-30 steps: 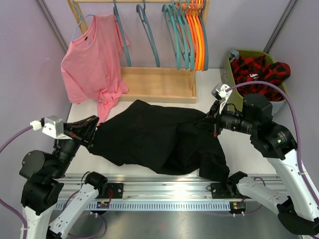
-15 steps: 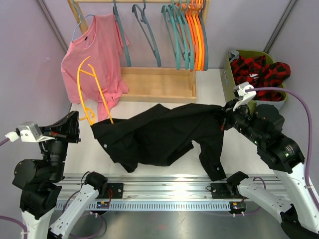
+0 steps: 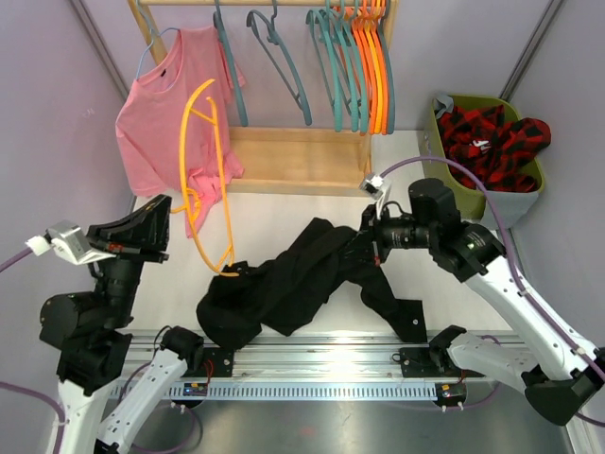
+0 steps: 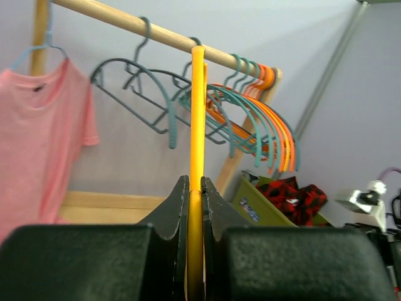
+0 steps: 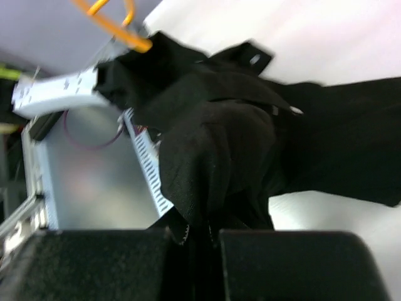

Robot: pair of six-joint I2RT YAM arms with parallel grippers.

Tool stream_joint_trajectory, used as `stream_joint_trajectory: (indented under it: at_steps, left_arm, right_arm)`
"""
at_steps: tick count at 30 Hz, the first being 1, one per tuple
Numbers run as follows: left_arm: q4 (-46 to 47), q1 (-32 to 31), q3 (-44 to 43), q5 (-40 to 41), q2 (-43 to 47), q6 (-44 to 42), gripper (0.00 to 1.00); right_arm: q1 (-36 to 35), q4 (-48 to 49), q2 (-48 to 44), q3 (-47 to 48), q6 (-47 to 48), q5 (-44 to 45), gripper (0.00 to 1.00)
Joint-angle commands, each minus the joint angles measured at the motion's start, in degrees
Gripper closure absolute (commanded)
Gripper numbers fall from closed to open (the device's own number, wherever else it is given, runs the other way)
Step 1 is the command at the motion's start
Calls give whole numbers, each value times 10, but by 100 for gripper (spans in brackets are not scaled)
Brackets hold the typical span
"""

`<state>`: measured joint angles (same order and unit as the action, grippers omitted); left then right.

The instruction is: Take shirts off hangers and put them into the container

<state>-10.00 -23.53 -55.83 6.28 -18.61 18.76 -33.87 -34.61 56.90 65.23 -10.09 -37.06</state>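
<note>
The plain black shirt [image 3: 284, 288] lies bunched on the table in front of the arms. My right gripper [image 3: 366, 240] is shut on its right side; the right wrist view shows black shirt cloth [image 5: 238, 132] pinched between the jaws of the right gripper [image 5: 197, 229]. My left gripper [image 3: 159, 225] is shut on the yellow hanger [image 3: 203, 161], which stands upright with its lower end touching the shirt's left part. That hanger [image 4: 197, 119] rises from the jaws of the left gripper [image 4: 195, 188]. A pink t-shirt [image 3: 170, 123] hangs on the rack. The olive container [image 3: 440, 142] holds the plaid shirt [image 3: 492, 137].
A wooden rack [image 3: 302, 161] at the back carries several teal hangers [image 3: 284, 66] and orange hangers [image 3: 376, 66]. Purple walls close in on both sides. The metal rail [image 3: 312, 364] with the arm bases runs along the near edge.
The left gripper has lifted the yellow hanger up a little, its lower end still touching the black shirt. The right gripper has pulled the shirt leftward, and it has bunched into a heap.
</note>
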Motion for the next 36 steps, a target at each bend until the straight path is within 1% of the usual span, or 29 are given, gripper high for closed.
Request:
stream_joint_trajectory:
  at_steps: [1, 2, 4, 5, 6, 7, 8, 9, 10, 11, 12, 13, 14, 15, 16, 19, 20, 21, 23, 24, 25, 27, 30, 32, 36]
  left_arm:
    - [147, 2, 26, -86, -25, 52, 100]
    - [163, 2, 32, -95, -29, 61, 100]
    - [189, 2, 33, -153, -52, 78, 100]
    - [187, 2, 22, -187, -65, 76, 100]
    - [181, 2, 10, -226, -82, 74, 100]
    - [167, 2, -18, -319, -111, 74, 100]
    - [160, 2, -30, -365, -126, 71, 100]
    - [150, 2, -42, -439, -136, 64, 100]
    - [119, 2, -65, -473, -144, 52, 100]
    - [102, 2, -75, -503, -156, 38, 100]
    - [69, 2, -88, -547, -159, 3, 100]
    - [14, 2, -104, -566, -163, -16, 100]
    - [-14, 3, -114, -580, -172, -34, 100]
    - [-40, 4, -122, -613, -179, -67, 100]
    - [-85, 6, -127, -633, -185, -79, 100]
    - [-135, 23, -139, -695, -212, -111, 100]
    - [-133, 43, -130, -720, -218, -109, 100]
    - [-124, 56, -123, -771, -229, -95, 100]
    - [-42, 83, -103, -834, -242, -52, 100]
    - [-2, 83, -81, -854, -246, 6, 100]
    - [38, 84, -80, -858, -258, 18, 100]
    - [41, 84, -90, -874, -273, 19, 100]
    - [44, 83, -102, -901, -302, 23, 100]
    - [39, 81, -109, -905, -319, 26, 100]
    - [41, 73, -111, -911, -326, 30, 100]
  right_arm:
    - [-37, -29, 7, 25, 28, -65, 100]
    - [-51, -64, 14, 37, 44, -54, 100]
    - [-61, -88, 32, 45, 48, 7, 100]
    - [-63, -114, 36, 54, 55, 26, 68]
    - [-64, -124, 43, 60, 55, 82, 39]
    - [-64, -136, 42, 65, 53, 114, 16]
    - [-64, -141, 37, 73, 54, 136, 1]
    - [-64, -140, 18, 75, 54, 177, 1]
    - [-64, -130, 4, 81, 48, 202, 1]
    - [-64, -123, -30, 81, 47, 221, 1]
    - [-64, -117, -49, 82, 49, 260, 1]
    - [-63, -106, -65, 89, 47, 283, 0]
    - [-64, -107, -91, 96, 52, 300, 1]
    - [-64, -110, -98, 105, 59, 312, 1]
    - [-64, -123, -102, 127, 67, 312, 1]
    - [-64, -159, -102, 174, 80, 275, 0]
    - [-64, -164, -106, 181, 83, 262, 0]
    - [-64, -167, -106, 186, 88, 235, 1]
    - [-63, -165, -110, 191, 89, 205, 1]
    - [-63, -160, -112, 191, 89, 160, 1]
    - [-64, -152, -112, 188, 86, 138, 1]
    - [-64, -140, -108, 182, 81, 82, 0]
    - [-64, -115, -99, 164, 72, 41, 1]
    - [-64, -112, -88, 160, 74, 32, 1]
    - [-64, -103, -72, 154, 82, 10, 1]
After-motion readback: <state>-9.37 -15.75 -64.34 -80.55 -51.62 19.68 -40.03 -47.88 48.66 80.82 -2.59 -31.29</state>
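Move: Some 32 cm to the right of the left hand, which holds the orange hanger by its hook, and perhaps 15 cm lower, is the right gripper, about level forward. The black shirt it pinches spreads with its middle about 12 cm to that gripper's left, 2 cm nearer and 18 cm below. From the right hand the hanger's middle is roughly 26 cm left, 4 cm ahead and 17 cm up; the container stands about 30 cm to its right and 28 cm farther out. Swinging the hanger down over the black shirt towards the right gripper, the left hand keeps its grip, travels about 15 cm right, sinks 7 and yaws some 75 degrees clockwise. The right hand dips backward, opens wide to let go of the shirt, rises about 15 cm while moving right, then eases left and down towards the hanger's free end. ##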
